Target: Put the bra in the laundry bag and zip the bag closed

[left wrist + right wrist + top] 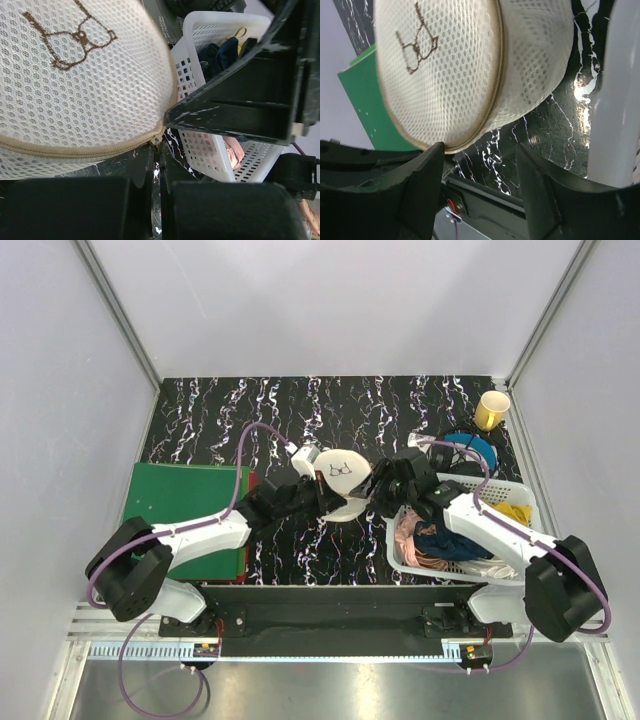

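Observation:
The laundry bag (342, 478) is a round cream mesh pouch with a dark glasses-like mark, lying at the table's centre. Its two halves lie together along the tan zip (497, 85). My left gripper (322, 502) is at the bag's near left edge; in the left wrist view it (159, 150) is shut on the small zipper pull (158, 141) at the bag (75, 85) rim. My right gripper (380, 492) is open at the bag's right side; in the right wrist view (480, 160) one finger (427, 165) touches the bag (450, 75) edge. The bra is not visible.
A white lattice basket (498, 483) with several clothes stands just right of the bag, also in the left wrist view (200, 60). A green board (185, 510) lies at the left. A yellow cup (491, 410) and a blue round object (470, 450) sit at the back right.

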Tool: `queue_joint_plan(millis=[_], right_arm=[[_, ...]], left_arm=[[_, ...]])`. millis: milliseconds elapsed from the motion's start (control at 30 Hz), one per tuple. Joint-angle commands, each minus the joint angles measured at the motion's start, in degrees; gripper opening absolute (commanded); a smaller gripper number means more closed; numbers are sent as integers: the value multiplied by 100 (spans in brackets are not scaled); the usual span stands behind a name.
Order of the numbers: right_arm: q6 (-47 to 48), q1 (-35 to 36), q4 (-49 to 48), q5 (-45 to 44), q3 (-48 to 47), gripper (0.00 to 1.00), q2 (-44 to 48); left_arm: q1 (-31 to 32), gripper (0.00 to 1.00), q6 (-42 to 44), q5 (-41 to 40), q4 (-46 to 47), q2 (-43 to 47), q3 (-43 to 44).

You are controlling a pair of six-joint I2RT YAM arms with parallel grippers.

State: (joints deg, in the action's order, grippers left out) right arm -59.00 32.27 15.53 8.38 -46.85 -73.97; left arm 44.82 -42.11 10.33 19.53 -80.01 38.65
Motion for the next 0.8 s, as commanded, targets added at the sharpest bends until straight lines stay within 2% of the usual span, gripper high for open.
queue_joint_plan(millis=[0,33,233,333,367,400,433,533,567,600,700,767], right_arm=[[-744,113,-1025,-504,106,62,-63],[-762,121,-1043,-496,89,58,-99],[-911,201,-1333,-452,123,52,-266],[-929,201,-1360,-442,159,33,-284],[-938,201,-1368,-469,176,15,-267],[-894,192,-1368,-521,185,5,-258],[-841,174,-1360,-522,168,0,-258],[-350,-167,-1386,-14,106,0,-310],[-201,-343,-1421,249,62,0,-363],[271,-588,-1482,930,-8,0,-555],[1168,-713,-1465,2005,-455,0,-994],[1390,-714,-1298,2211,-685,0,-1162]], left_arm=[[62,0,-34,-92,394,-15,151],[80,0,-43,-92,402,-6,125],[106,0,-26,-119,438,3,37],[106,0,9,-92,412,-24,89],[97,0,70,-101,350,-24,107],[89,0,97,-214,254,2,125],[54,0,132,-276,-34,20,168],[-393,0,-60,-409,-885,29,117],[-586,0,-252,-357,-907,46,-14],[-971,0,-332,-243,-837,186,-216],[-1491,0,-246,-364,-889,590,-640],[-1633,0,34,-391,-1152,801,-631]])
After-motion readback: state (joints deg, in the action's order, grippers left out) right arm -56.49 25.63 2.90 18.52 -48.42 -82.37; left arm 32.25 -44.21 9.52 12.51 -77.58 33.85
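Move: The bag's near rim, at the zip, lies about 2 cm ahead and 2 cm to the left of the open right hand, level with it; the bag's middle is some 2 cm ahead, 6 cm left and a little lower. The laundry basket's middle lies roughly 23 cm right, 8 cm back and 8 cm below. From the left hand, already shut on the zip, the bag's left edge is about 4 cm ahead, 7 cm left and 3 cm lower. The bag's zip rim gets pinched by the right fingers, which ease forward and left onto it beside the left hand's tips and shut, then go on a little forward, about 4.5 cm in all. Only then does the left hand, keeping its closed grip on the zip pull, sweep about 8 cm left, somewhat down and forward, away from the right fingers along the rim, turning some 15 degrees counter-clockwise. ##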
